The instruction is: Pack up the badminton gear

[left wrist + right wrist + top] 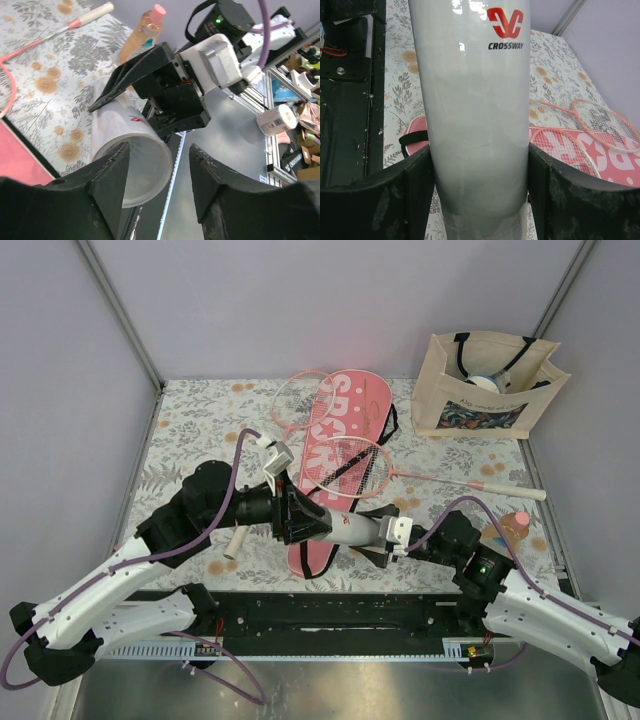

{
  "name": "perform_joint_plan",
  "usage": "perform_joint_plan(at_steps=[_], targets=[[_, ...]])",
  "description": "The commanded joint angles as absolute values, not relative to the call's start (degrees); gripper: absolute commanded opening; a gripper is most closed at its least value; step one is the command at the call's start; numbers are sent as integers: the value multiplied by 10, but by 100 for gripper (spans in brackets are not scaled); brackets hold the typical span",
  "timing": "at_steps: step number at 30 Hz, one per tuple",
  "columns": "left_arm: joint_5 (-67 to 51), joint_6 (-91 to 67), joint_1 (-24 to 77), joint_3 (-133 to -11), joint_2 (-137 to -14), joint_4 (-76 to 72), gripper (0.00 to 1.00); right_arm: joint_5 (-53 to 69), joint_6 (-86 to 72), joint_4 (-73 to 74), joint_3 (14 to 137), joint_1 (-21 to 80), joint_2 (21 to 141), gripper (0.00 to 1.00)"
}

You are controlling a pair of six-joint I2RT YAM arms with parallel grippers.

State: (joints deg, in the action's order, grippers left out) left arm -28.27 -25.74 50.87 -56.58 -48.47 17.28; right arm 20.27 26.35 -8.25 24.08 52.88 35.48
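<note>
A white tube hangs tilted over the near end of the pink "SPORT" cover. My right gripper is shut on it; in the right wrist view both pads press the tube at its sides. My left gripper is open at the tube's open end. One finger overlaps the rim and the gap is otherwise empty. One pink racket lies on the cover, its handle pointing right. The other racket lies partly on the cover's far left side.
A beige tote bag stands open at the back right corner. A peach bottle stands by my right arm. The cover's black strap loops off its right side. A white stub shows under my left arm.
</note>
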Motion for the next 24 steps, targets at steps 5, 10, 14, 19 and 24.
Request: perform_joint_plan(at_steps=[5, 10, 14, 19, 24], targets=[[-152, -230, 508, -628, -484, 301, 44, 225, 252, -152, 257, 538, 342, 64], [-157, -245, 507, -583, -485, 280, 37, 217, 243, -165, 264, 538, 357, 63], [-170, -243, 513, -540, -512, 255, 28, 220, 231, -204, 264, 538, 373, 63], [-174, -236, 518, -516, -526, 232, 28, 200, 231, -207, 281, 538, 400, 61], [-188, -248, 518, -503, -533, 213, 28, 194, 236, -213, 282, 538, 414, 61]])
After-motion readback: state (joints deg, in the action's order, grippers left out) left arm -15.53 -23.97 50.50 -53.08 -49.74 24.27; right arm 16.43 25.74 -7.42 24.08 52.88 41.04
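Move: The left hand, empty and half open, is right at the mouth of the shuttlecock tube that the right hand holds: the mouth's middle lies about 2 cm ahead, 2 cm to its right and 3 cm below. From the right hand the mouth is some 10 cm to the left, 2 cm ahead and 8 cm up. On the table, roughly 30 cm below the left hand, lie the pink racket bag, 26 cm ahead and 7 cm right, and the nearer racket's head, 29 cm ahead and 9 cm right. Forward at first, with a slight shift left, then mostly downward, the left hand comes about 3.5 cm forward and 6.5 cm down to centre its fingertips over the tube's mouth, turning some 10 degrees counter-clockwise as the fingers close to about half their gap; it seems to bear on the rim. The right hand keeps its grip on the tube and, after a brief hold, sinks about 3 cm and eases a little forward. ##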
